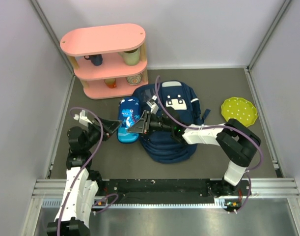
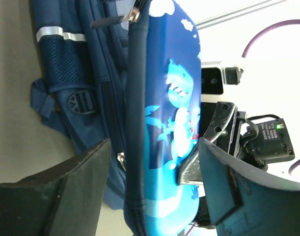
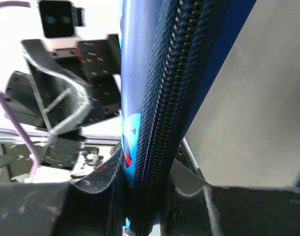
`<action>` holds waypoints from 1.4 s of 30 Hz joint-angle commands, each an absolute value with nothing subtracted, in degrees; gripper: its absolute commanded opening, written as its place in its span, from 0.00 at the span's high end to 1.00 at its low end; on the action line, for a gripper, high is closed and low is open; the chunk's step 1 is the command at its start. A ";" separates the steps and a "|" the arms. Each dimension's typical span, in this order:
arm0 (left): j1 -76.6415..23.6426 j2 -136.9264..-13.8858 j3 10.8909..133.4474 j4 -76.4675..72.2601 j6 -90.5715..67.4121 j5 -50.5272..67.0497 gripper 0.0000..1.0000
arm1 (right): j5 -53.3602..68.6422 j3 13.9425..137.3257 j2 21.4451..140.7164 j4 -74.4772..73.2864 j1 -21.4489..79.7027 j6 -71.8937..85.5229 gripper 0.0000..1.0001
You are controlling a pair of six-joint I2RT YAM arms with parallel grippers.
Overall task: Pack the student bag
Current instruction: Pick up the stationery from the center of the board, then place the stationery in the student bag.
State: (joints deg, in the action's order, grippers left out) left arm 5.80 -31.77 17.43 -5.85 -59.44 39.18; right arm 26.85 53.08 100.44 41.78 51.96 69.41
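The navy student bag (image 1: 167, 145) lies flat in the middle of the table, and its mesh side pocket and buckle (image 2: 86, 73) show in the left wrist view. A bright-blue dinosaur pencil case (image 1: 128, 115) stands on edge at the bag's left side. My right gripper (image 1: 139, 124) is shut on its zipper edge (image 3: 159, 98), one finger on each side (image 3: 147, 164). My left gripper (image 1: 115, 129) is open astride the same pencil case (image 2: 174, 123), with a gap showing beside its left finger (image 2: 154, 145). The right gripper's fingertip (image 2: 191, 167) presses the case's printed face.
A pink three-tier shelf (image 1: 108, 59) holding cups stands at the back left. A yellow-green dotted plate (image 1: 239, 110) lies at the right. Grey walls enclose the table on three sides.
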 commanded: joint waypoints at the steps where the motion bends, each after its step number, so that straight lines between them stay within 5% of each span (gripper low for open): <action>1: 5.45 -30.77 23.90 3.23 -49.43 39.12 0.20 | 23.65 50.46 92.31 35.79 51.33 61.45 1.00; 9: 5.36 -30.50 28.65 12.74 -38.68 38.75 0.01 | 19.96 43.43 78.86 23.39 48.52 50.28 1.00; 16: 0.19 -33.83 34.01 20.74 -29.28 31.47 0.01 | 3.72 34.55 55.31 3.20 42.89 43.88 1.00; 21: -14.04 -39.44 38.31 22.15 -25.76 17.89 0.01 | -11.31 35.15 40.46 -16.30 39.56 41.66 0.98; 27: -38.98 -50.94 47.18 22.68 -19.01 1.25 0.01 | -13.09 36.82 35.42 -26.00 33.06 40.26 0.98; 42: -61.86 -73.90 61.78 24.96 1.56 -13.52 0.01 | -26.36 43.06 29.44 -38.32 30.15 40.96 0.95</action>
State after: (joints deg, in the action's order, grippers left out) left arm -57.91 -69.52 58.02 24.51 -6.59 -7.77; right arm -20.53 38.79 30.96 -36.82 31.09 41.23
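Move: The pencil case stands between both hands at their height: its middle is about 3 cm ahead and 3 cm right of the left hand, and some 4 cm straight ahead of the right. From the left hand, the backpack lies about 20 cm right, 4 cm ahead, 14 cm below. From the right hand, the clear board beyond it is some 37 cm right, level, 20 cm below; the backpack is 17 cm right, 5 cm ahead; the green plate 52 cm right, 11 cm ahead. Keep the right gripper's hold on the pencil case and carry it about 37 cm right, dipping briefly and then crossing above the backpack, swinging the fingers from leftward to forward and tipping them down. Open the left gripper fully around the case, then sweep it some 18 cm right over the backpack's near part, rolling it and tilting its fingers about 30 degrees down. ##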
